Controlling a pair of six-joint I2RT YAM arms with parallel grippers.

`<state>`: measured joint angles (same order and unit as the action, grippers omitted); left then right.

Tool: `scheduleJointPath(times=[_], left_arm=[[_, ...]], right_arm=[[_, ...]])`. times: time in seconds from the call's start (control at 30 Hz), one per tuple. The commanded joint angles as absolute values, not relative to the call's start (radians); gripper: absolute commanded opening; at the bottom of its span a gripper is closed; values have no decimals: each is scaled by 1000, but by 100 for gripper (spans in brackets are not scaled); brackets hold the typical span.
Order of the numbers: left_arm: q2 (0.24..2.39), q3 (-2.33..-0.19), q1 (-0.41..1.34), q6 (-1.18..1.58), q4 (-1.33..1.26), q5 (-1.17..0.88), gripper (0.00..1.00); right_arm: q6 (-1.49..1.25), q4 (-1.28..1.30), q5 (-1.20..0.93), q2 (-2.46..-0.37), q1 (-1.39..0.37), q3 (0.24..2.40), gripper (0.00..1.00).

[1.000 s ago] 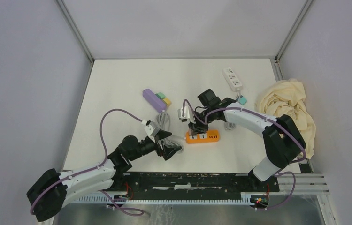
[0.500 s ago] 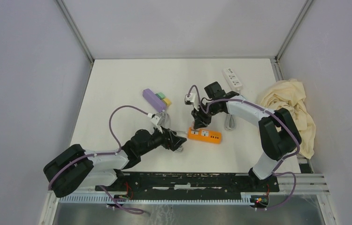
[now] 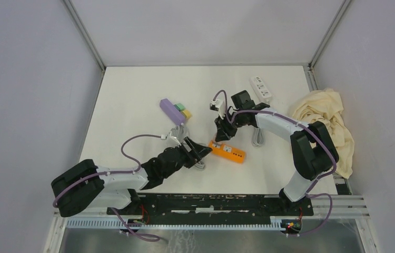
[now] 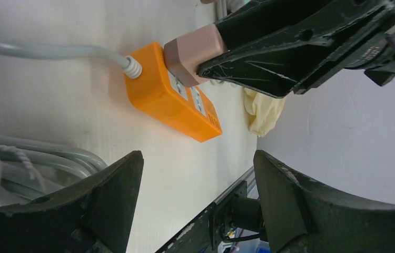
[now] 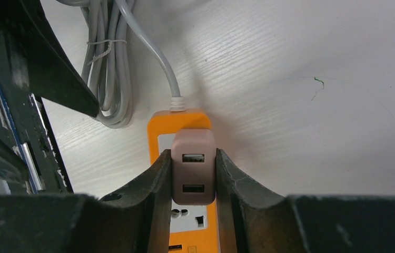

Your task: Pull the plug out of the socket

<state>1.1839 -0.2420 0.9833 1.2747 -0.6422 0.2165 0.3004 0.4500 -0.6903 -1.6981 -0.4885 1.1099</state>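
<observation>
An orange socket strip [image 3: 231, 152] lies slanted on the white table, a grey cord [image 4: 53, 50] leaving its left end. A pinkish-brown plug [image 5: 193, 176] with two USB ports sits against the strip's face at the cord end. My right gripper [image 5: 194, 155] is shut on the plug, one finger on each side; from above the gripper [image 3: 221, 134] hides it. My left gripper [image 3: 200, 153] stands open just left of the strip's cord end. Nothing is between its fingers [image 4: 106, 195], and the strip [image 4: 177, 108] lies ahead of them.
A coiled grey cable [image 3: 180, 132] lies by the left gripper. A purple block with green and yellow pieces [image 3: 173, 112] sits behind it. A white power strip [image 3: 260, 88] and a cream cloth [image 3: 324, 121] are at the back right. A black rail [image 3: 211, 203] runs along the front.
The right gripper has moved back with the plug, swinging the strip's cord end with it. The left arm has reached right toward that end, its jaws a little narrower.
</observation>
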Motion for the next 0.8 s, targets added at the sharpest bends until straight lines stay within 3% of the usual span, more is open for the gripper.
scheduleJointPath(times=[0.0,0.13,0.23,0.43,0.7,0.77], left_arm=[[1293,-347,1035,1410,-622,320,82],[1387,-366,1059,1409,-686,339,82],[1458,-366,1060,1433,-744,345,69],[1552,-416,1056,1415,-768,392,64],[1630,-414,1043,1427,-865,383,63],[1649,-416,1039,1435,-879,378,59]], right_arm=[[180,326,-714,-1688,-483,1105,0],[139,298,-724,-1672,-486,1090,0],[114,276,-728,-1667,-486,1078,0],[88,260,-742,-1673,-488,1071,0],[75,252,-747,-1672,-488,1068,0],[77,251,-744,-1669,-490,1067,0]])
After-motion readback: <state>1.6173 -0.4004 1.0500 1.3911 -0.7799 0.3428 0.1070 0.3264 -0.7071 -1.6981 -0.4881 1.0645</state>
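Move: The orange socket, held by its pink plug in the right hand, has its middle about 8 cm right of the left hand, 4 cm ahead and 6 cm below. The pink plug is some 7 cm ahead of the left hand, 5 cm right and 3 cm lower; the grey cable coil lies about 6 cm left, 1 cm ahead and 9 cm down. From the right hand, the socket's middle is about 3 cm back, 3 cm right and 4 cm below. The orange socket's near side is what the left hand closes in on: the hand drops about 5 cm while sliding some 4 cm right, then edges forward beneath the pink plug. Its fingers narrow from wide to about two-thirds open, bringing their tips around the socket's near edge. The right hand keeps its pinch on the plug, turning clockwise some 5 to 10 degrees and drifting slightly left. ##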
